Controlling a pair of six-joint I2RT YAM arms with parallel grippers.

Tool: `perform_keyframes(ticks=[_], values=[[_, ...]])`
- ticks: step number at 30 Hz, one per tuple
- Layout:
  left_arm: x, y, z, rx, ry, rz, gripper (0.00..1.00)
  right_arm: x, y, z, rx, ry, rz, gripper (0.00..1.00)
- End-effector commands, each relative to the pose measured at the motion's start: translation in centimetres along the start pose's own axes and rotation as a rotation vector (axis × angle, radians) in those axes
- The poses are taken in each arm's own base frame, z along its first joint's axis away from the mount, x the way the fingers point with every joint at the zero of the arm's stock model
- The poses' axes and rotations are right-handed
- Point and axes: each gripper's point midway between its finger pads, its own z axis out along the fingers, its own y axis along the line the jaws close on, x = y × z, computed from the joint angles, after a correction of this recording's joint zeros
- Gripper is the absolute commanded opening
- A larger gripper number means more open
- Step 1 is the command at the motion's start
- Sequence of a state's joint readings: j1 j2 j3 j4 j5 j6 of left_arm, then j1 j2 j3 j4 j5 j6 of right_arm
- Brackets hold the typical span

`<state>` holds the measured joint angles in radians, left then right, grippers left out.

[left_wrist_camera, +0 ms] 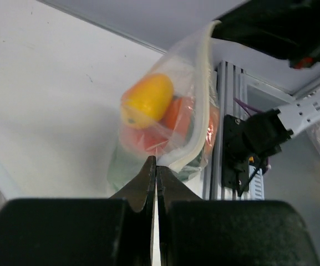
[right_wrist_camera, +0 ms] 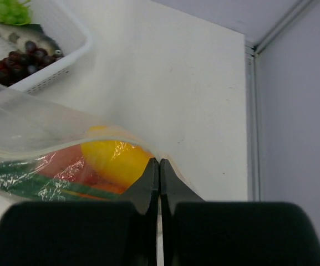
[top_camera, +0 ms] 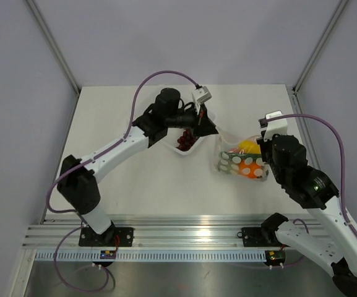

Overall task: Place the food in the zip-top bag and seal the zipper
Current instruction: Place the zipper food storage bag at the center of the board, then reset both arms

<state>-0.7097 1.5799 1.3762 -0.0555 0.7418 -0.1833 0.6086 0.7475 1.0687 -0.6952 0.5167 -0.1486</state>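
The clear zip-top bag [top_camera: 240, 163] hangs between my two grippers, just above the table. Inside it are a yellow piece [left_wrist_camera: 148, 100], orange pieces [left_wrist_camera: 176, 113] and a green onion [right_wrist_camera: 32, 185]. My left gripper [left_wrist_camera: 157, 164] is shut on one end of the zipper strip [left_wrist_camera: 204, 94]. In the top view the left gripper [top_camera: 215, 131] is at the bag's left end. My right gripper [right_wrist_camera: 160, 164] is shut on the bag's mouth edge beside the yellow piece [right_wrist_camera: 115, 158]; it [top_camera: 262, 143] is at the bag's right end.
A white tray [top_camera: 189, 150] sits left of the bag, under the left arm, holding dark grapes [right_wrist_camera: 15, 61], a green piece [right_wrist_camera: 7, 11] and more food. The table's right edge and frame post [right_wrist_camera: 251, 111] lie close to the right gripper.
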Motion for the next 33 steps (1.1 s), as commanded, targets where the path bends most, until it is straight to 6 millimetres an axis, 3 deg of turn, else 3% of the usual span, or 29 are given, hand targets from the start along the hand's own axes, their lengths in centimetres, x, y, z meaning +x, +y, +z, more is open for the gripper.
perform_keyframes(ticks=[1,3,4,5,6,7,8,9,11,12,13,14,15,17,18,19,20,21,22,23,24,25,27,28,32,33], values=[[-5.2,2.7,3.0,-0.039,-0.109,0.053,0.0,-2.5,-4.0,-1.3,0.197,-0.073,0.076,0.0],[-6.5,3.7,4.1,-0.055,-0.134,0.053,0.04,-2.9,-4.1,-1.4,0.2,-0.1,0.1,0.0],[-8.0,4.1,4.4,-0.065,-0.158,0.068,0.12,-2.8,-3.5,-1.3,0.17,-0.109,0.103,0.0],[-7.5,5.3,5.2,-0.086,-0.148,0.054,0.38,-3.0,-3.0,-1.2,0.142,-0.128,0.115,0.0],[-7.5,6.2,5.4,-0.119,-0.146,0.045,0.56,-3.1,-2.4,-1.2,0.108,-0.139,0.118,0.0],[-8.5,6.8,5.3,-0.149,-0.169,0.049,0.73,-2.6,-0.8,-0.8,0.023,-0.131,0.101,0.0],[-8.1,7.7,5.2,-0.19,-0.151,0.027,0.99,-2.3,0.5,-0.6,-0.042,-0.118,0.081,0.0],[-7.8,8.9,4.4,-0.253,-0.136,0.009,0.99,-1.7,2.0,-0.1,-0.107,-0.084,0.066,0.02],[-8.2,9.6,2.7,-0.319,-0.136,0.01,0.99,-0.2,6.3,-0.2,-0.323,-0.003,0.066,0.2],[-8.4,10.8,1.1,-0.38,-0.139,-0.003,0.99,0.8,8.5,0.0,-0.42,0.057,0.06,0.32],[-8.9,11.0,-0.1,-0.413,-0.152,-0.005,0.99,1.9,9.4,0.1,-0.454,0.112,0.071,0.47],[-8.7,11.4,-1.2,-0.448,-0.15,-0.007,0.99,2.5,10.1,0.2,-0.48,0.143,0.073,0.49],[-10.2,11.0,-3.6,-0.505,-0.179,0.016,0.99,3.1,10.7,0.5,-0.493,0.175,0.075,0.5],[-10.7,10.8,-5.8,-0.572,-0.176,0.073,0.99,3.3,10.4,1.0,-0.46,0.18,0.082,0.51],[-11.2,10.3,-8.0,-0.645,-0.191,0.086,0.99,3.3,9.5,1.4,-0.399,0.178,0.105,0.53],[-11.4,10.0,-9.0,-0.673,-0.194,0.098,0.99,2.8,8.8,1.7,-0.352,0.16,0.12,0.56],[-11.6,9.5,-9.9,-0.694,-0.199,0.115,0.99,2.5,8.1,1.9,-0.301,0.153,0.152,0.63],[-10.4,9.8,-10.7,-0.732,-0.179,0.102,0.99,2.2,6.5,2.3,-0.206,0.137,0.173,0.67],[-11.2,8.5,-12.1,-0.746,-0.211,0.116,0.99,1.6,5.8,2.4,-0.162,0.12,0.224,0.72],[-10.6,8.3,-12.6,-0.759,-0.211,0.102,0.99,1.3,5.2,2.4,-0.122,0.112,0.254,0.77],[-9.1,8.7,-13.1,-0.79,-0.19,0.081,0.99,0.8,4.2,2.5,-0.061,0.097,0.282,0.95],[-9.2,7.6,-14.2,-0.8,-0.213,0.076,0.99,0.6,4.0,2.5,-0.038,0.099,0.327,0.99],[-7.0,7.6,-15.0,-0.828,-0.198,0.011,0.99,0.3,3.7,2.6,-0.01,0.111,0.347,0.99],[-7.0,6.9,-15.9,-0.847,-0.224,-0.013,0.99,0.2,3.6,2.7,0.007,0.117,0.384,0.99],[-3.6,6.4,-18.3,-0.931,-0.197,-0.108,0.99,1.1,3.1,3.6,0.108,0.175,0.439,1.0],[-2.9,6.2,-18.6,-0.943,-0.188,-0.122,0.99,0.9,2.1,3.6,0.173,0.166,0.458,0.99]])
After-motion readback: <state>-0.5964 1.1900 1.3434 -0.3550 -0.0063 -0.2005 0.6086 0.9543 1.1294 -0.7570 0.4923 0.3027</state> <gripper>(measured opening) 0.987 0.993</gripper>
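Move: The left hand holds the left corner of the open bag's mouth; the bag's food-filled middle is about 11 cm to its right, 5 cm back and 12 cm below. The right hand pinches the opposite corner, with that middle roughly 4 cm to its left, 1 cm ahead and 12 cm down. From the left hand, the grapes lie about 12 cm ahead and 10 cm left, and their basket's middle some 22 cm ahead and 14 cm left. The left hand swings its bag corner forward and a little right, its fingers opening wide as it lets go, then sweeps some 20 cm left, away from the bag, rising and drawing back a little as it turns nearly 50 degrees counter-clockwise. After a slight drift right, the right hand carries its corner left about 9 cm and down about 8 cm, tipping downward as its fingers start to open, then opens fully to release it and lifts a few centimetres back to the right, ending over the bag. ##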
